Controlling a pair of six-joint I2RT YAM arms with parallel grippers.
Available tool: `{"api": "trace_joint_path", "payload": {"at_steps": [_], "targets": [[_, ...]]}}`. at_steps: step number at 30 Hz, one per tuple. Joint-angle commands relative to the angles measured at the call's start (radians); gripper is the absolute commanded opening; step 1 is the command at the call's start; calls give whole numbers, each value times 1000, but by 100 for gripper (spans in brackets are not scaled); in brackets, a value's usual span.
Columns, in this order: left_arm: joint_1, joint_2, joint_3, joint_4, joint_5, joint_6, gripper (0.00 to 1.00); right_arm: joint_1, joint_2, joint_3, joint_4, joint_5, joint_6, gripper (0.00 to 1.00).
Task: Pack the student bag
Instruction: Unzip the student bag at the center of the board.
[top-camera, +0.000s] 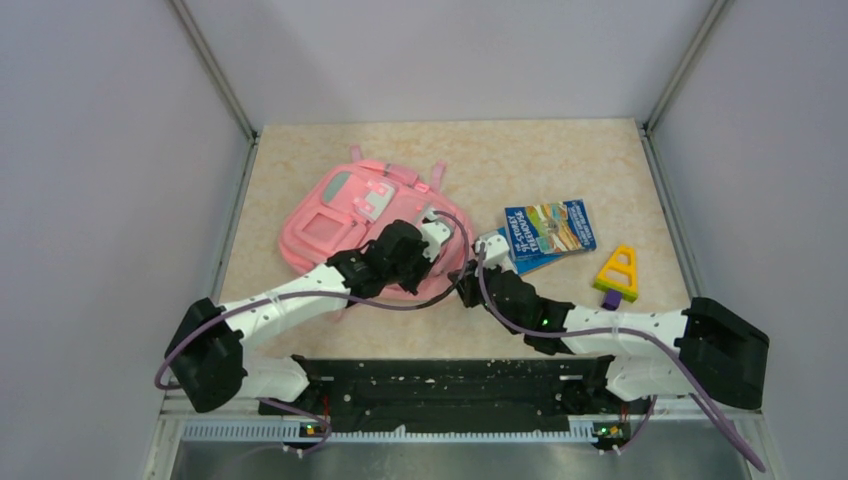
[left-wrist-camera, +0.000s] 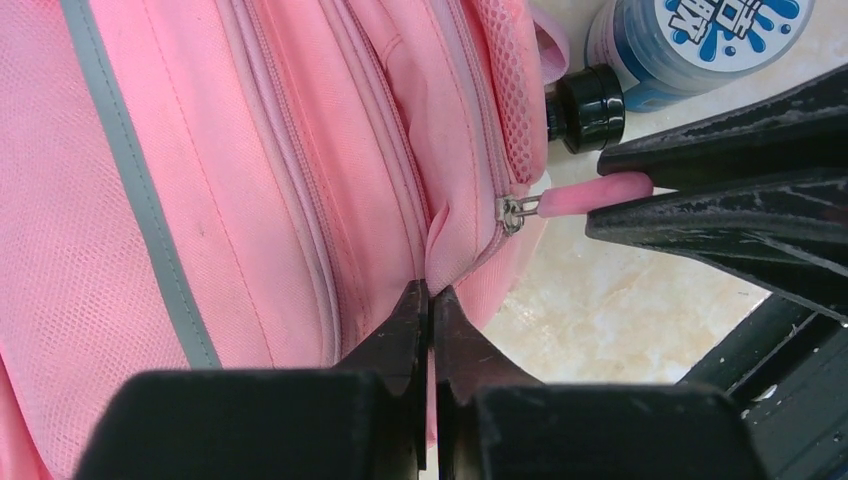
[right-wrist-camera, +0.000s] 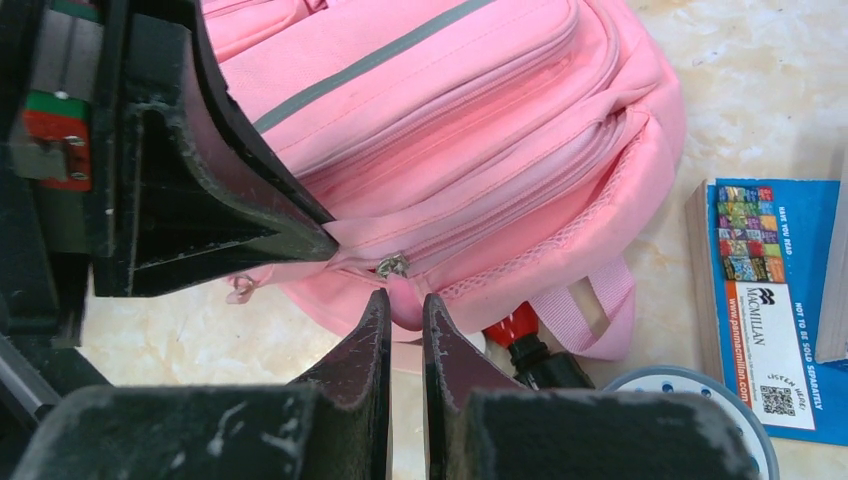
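Observation:
The student bag (top-camera: 340, 220) is a pink backpack with grey trim, lying flat left of centre. Both grippers meet at its near right edge. My left gripper (left-wrist-camera: 432, 292) is shut on a fold of the bag's pink fabric (left-wrist-camera: 455, 235) just beside the zip slider (left-wrist-camera: 512, 212). My right gripper (right-wrist-camera: 405, 300) is shut on the pink zip pull (right-wrist-camera: 405, 288) below the metal slider (right-wrist-camera: 392, 266). In the left wrist view the zip pull (left-wrist-camera: 598, 194) sticks out between the right gripper's black fingers (left-wrist-camera: 720, 150). From above, the left gripper (top-camera: 452, 243) and right gripper (top-camera: 470, 262) almost touch.
A blue book (top-camera: 548, 232) lies right of the bag, and a yellow triangular toy with a purple base (top-camera: 617, 272) lies further right. A red bottle (left-wrist-camera: 690, 30) with a black cap (left-wrist-camera: 585, 105) lies by the bag's strap loop (right-wrist-camera: 590, 310). Grey walls enclose the table.

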Motion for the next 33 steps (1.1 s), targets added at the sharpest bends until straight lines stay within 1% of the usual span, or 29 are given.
{"api": "trace_joint_path", "payload": {"at_steps": [1, 5, 9, 13, 17, 21, 24, 29, 33], "targets": [[2, -55, 36, 2, -34, -2, 0, -8, 27, 28, 52, 76, -25, 0], [2, -75, 45, -17, -66, 1, 0, -7, 26, 31, 48, 167, -25, 0], [2, -109, 46, -24, -84, 38, 0, -7, 16, 60, 24, 280, -34, 0], [2, -156, 38, -26, -107, 55, 0, -9, 37, 97, 28, 329, -77, 0], [1, -225, 19, -11, -173, 64, 0, -35, 65, 133, 18, 301, -91, 0], [0, -284, 0, 3, -316, 64, 0, -78, 99, 177, -3, 253, -99, 0], [0, -333, -11, 14, -385, 64, 0, -99, 130, 219, -24, 245, -123, 0], [2, -424, -38, 57, -407, 82, 0, -141, 163, 258, -19, 212, -134, 0], [2, -495, -64, 107, -414, 102, 0, -174, 185, 271, 4, 141, -139, 0]]}}
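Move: My right hand already has the zipper pull in its tips, with the slider about a centimetre ahead. The bag's far-right bend, where the zipper leads, lies some 11 cm ahead and 2 cm right. The jar stands roughly 8 cm right and 1 cm ahead, the black-capped bottle 4 cm right and 1 cm ahead, both lower. My left hand already pinches the bag's fabric; the pull lies about 4 cm to its right, level with it. With the pull still pinched, I draw the zipper along the bag's right side with my right hand, about 8 cm forward and then climbing too, the wrist turning some 15 degrees clockwise. My left hand keeps its fold of fabric and lifts it some 10 cm, swinging left away from the pull while its fingers tip up about 20 degrees. ##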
